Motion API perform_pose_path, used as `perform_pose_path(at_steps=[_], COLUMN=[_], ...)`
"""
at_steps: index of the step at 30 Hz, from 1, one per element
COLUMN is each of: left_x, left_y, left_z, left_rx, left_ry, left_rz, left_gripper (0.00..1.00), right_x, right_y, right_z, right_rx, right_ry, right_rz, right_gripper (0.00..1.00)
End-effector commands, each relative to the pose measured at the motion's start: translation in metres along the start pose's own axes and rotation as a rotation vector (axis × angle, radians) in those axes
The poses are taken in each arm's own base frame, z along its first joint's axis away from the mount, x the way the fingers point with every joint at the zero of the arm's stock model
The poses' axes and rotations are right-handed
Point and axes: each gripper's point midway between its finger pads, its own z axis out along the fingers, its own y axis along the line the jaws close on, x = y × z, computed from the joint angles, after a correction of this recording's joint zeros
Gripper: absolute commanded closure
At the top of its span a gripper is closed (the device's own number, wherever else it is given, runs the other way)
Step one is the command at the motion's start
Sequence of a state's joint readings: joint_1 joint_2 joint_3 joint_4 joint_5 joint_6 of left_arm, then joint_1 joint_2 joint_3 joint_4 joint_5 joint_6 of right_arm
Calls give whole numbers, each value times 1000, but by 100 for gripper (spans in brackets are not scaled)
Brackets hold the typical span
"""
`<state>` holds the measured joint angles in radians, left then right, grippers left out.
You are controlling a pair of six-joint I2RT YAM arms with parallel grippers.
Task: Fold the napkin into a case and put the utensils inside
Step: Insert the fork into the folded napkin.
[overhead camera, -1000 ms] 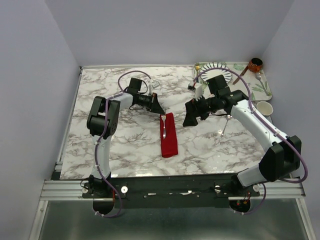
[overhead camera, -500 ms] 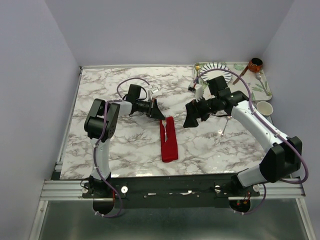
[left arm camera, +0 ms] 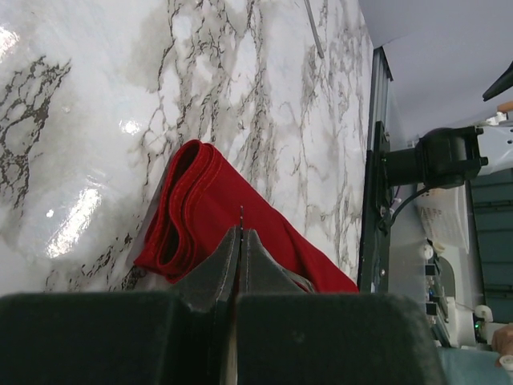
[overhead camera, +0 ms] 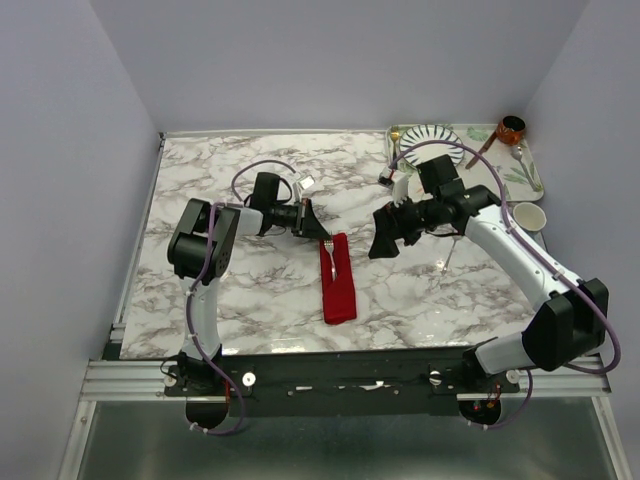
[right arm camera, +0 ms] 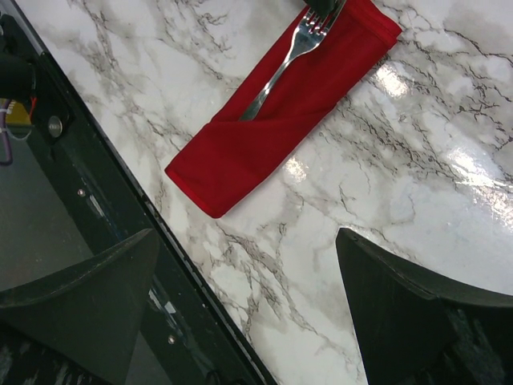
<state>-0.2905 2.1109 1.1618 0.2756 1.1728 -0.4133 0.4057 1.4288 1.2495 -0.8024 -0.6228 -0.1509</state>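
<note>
The napkin (overhead camera: 340,290) lies mid-table as a narrow red case (right arm camera: 240,152), its layered end facing the left wrist camera (left arm camera: 200,200). A silver fork (overhead camera: 330,257) lies along it, with its handle tucked under the fold and its tines (right arm camera: 314,22) sticking out. My left gripper (overhead camera: 320,231) is shut at the tines, and a thin sliver of metal shows between its tips (left arm camera: 240,233). My right gripper (overhead camera: 383,240) hovers wide open to the right of the case, with bare marble between its fingers (right arm camera: 247,237). Another slim silver utensil (overhead camera: 449,252) lies further right.
A tray (overhead camera: 540,185) at the back right carries a striped plate (overhead camera: 432,135), a brown pot (overhead camera: 511,128) and a spoon (overhead camera: 520,155). A white cup (overhead camera: 527,216) stands just in front of the tray. The table's dark near rail (right arm camera: 104,216) runs along its front edge.
My left gripper has shifted a little toward the near edge. The case and fork slid slightly nearer with it. The right gripper has barely moved and is still open.
</note>
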Motion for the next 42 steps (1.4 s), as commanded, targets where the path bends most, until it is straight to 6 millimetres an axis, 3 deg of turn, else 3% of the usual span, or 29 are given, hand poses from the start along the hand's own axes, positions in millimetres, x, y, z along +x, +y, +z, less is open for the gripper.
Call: perform_pose_path(at_steps=[1,29,31,38,42], left_x=[0,40,41,29,16], left_y=[-21,-25,-26,-29,-31], left_z=[-4,-4,-2,-5,-10], left_rx=[37,25,25,-17,-66], left_ry=[0,99,103,106,100], left_rz=[37,58,61,122,193], left_gripper=[97,94,91,65,60], right_x=[1,1,0,-1,-3], right_y=[5,4,3,2,-1], right_z=[-4,-3,-4,-5,-7], right_rx=[-14,-11,-10,4,23], right_ry=[-12,-8,-12,-14,-18], right_rz=[-15,-17,-20,-28,-37], right_gripper=[0,0,0,0,0])
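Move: The left hand already pinches the fork by its tine end. The mouth of the folded napkin's pocket lies about 15 cm back and 3 cm to the right, some 3 cm lower. The fork's middle is about 8 cm back and 2 cm right, and the napkin's far end is just about under the fingers, 1 cm ahead and 2 cm right. From the idle right hand, the pocket mouth is about 16 cm back, 14 cm left and 14 cm below. Bring the closed left gripper back along the napkin about 5 cm, keeping the tine end pinched so the fork's handle slides deeper under the fold, and sink a little over 1 cm in the second half. Then spread the fingers about a third to let go of the tines and begin to rise slightly. ##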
